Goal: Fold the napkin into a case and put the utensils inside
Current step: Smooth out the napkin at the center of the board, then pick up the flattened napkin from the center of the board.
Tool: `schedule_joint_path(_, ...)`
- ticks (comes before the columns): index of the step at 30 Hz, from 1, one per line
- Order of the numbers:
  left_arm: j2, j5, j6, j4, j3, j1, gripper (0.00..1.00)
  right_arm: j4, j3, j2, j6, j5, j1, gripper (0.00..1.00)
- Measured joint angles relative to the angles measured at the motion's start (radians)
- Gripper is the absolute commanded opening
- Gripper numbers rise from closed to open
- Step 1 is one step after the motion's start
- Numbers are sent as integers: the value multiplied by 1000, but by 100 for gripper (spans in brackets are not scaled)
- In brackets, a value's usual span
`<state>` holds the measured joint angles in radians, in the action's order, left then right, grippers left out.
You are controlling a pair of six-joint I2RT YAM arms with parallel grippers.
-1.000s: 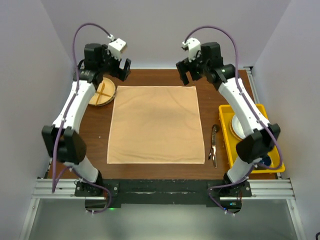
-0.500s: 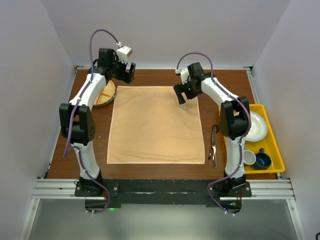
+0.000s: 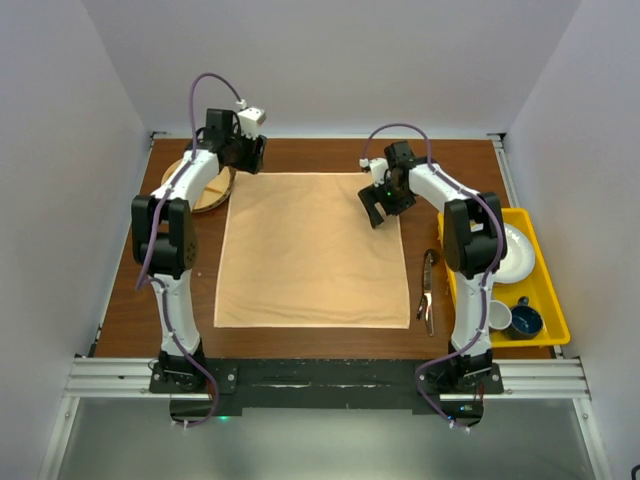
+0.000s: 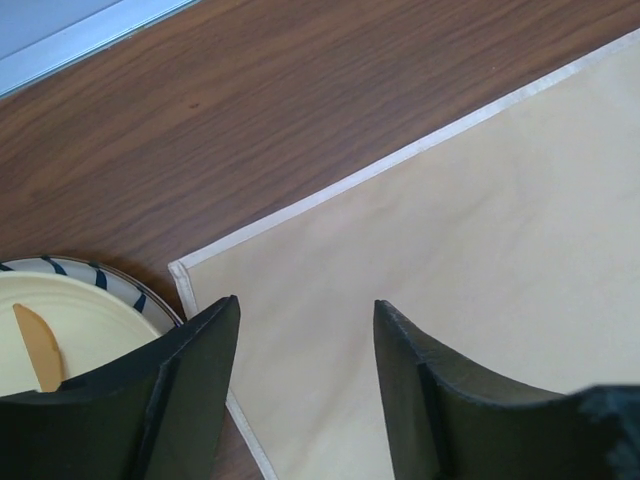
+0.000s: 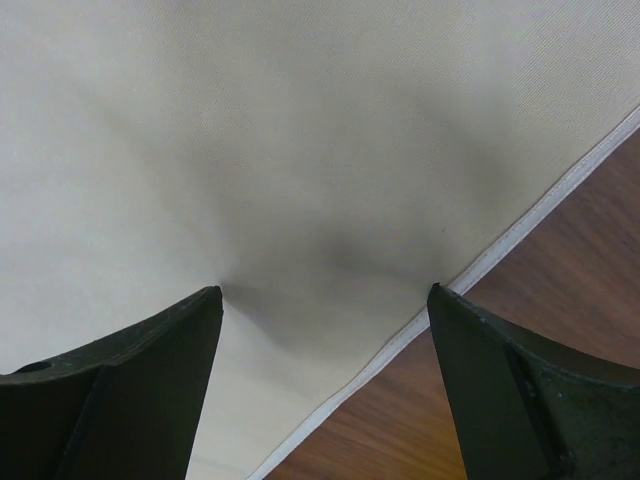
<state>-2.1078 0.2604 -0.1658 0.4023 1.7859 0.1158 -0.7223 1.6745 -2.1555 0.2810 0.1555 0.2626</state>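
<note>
The peach-orange napkin (image 3: 312, 250) lies flat and unfolded on the brown table; no case is in view. My left gripper (image 3: 247, 158) hangs low over its far left corner. In the left wrist view it (image 4: 305, 312) is open, one finger over the napkin (image 4: 480, 220) and the other across its edge near that corner. My right gripper (image 3: 380, 207) is down on the napkin's right edge near the far right corner. Seen from the right wrist, it (image 5: 325, 292) is open and wide, one tip on the napkin (image 5: 300, 130) and the other at the hem. The dark utensils (image 3: 428, 290) lie right of the napkin.
A round cream plate (image 3: 203, 186) on a blue-patterned one, with pale wooden cutlery sits left of the napkin's far corner, beside my left gripper; its rim (image 4: 110, 280) shows in the left wrist view. A yellow tray (image 3: 552, 322) holding a white dish and cups stands at the right edge.
Both arms have stretched out and come down toward the napkin's far corners. My left jaws have narrowed; the right ones stay wide.
</note>
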Motion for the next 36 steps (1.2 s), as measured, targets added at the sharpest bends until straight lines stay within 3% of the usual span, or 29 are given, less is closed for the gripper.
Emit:
schedule_joint_path(10,-85,-15,2,-21,50,-7,50,-31,-60,48,4,11,-37,89)
schedule_joint_path(17,-151,-46,0,-36,92,-10,42,-18,-32,90,-56,50,-59,89)
schedule_joint_path(25,-235,-98,2,-61,174,-17,37,120,83,103,-204,17,-98,76)
schedule_joint_path(36,-290,-111,2,-87,203,-36,36,221,233,-102,-294,-53,-143,63)
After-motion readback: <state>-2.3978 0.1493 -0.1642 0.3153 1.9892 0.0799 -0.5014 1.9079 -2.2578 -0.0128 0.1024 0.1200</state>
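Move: The napkin's far left corner lies about 7 cm ahead of the left hand, 6 cm to its left and 11 cm below; the plate is some 4 cm ahead of that hand, 14 cm left. From the right hand, low at the napkin's right edge, the far right corner is roughly 14 cm ahead and 3 cm right. The dark utensils lie about 18 cm back, 7 cm right; the yellow tray 15 cm back, 24 cm right. Back and to the right by about 2 cm each way, the right hand drags along the napkin's right edge, then lifts off and arcs forward and slightly right towards the far right corner, turning clockwise some 25 degrees, fingertips swinging forward, dipping at the end as the fingers start closing. The left hand sinks and reaches forward, drifting left, onto the far left corner, its half-open fingers narrowing around but not gripping it. ##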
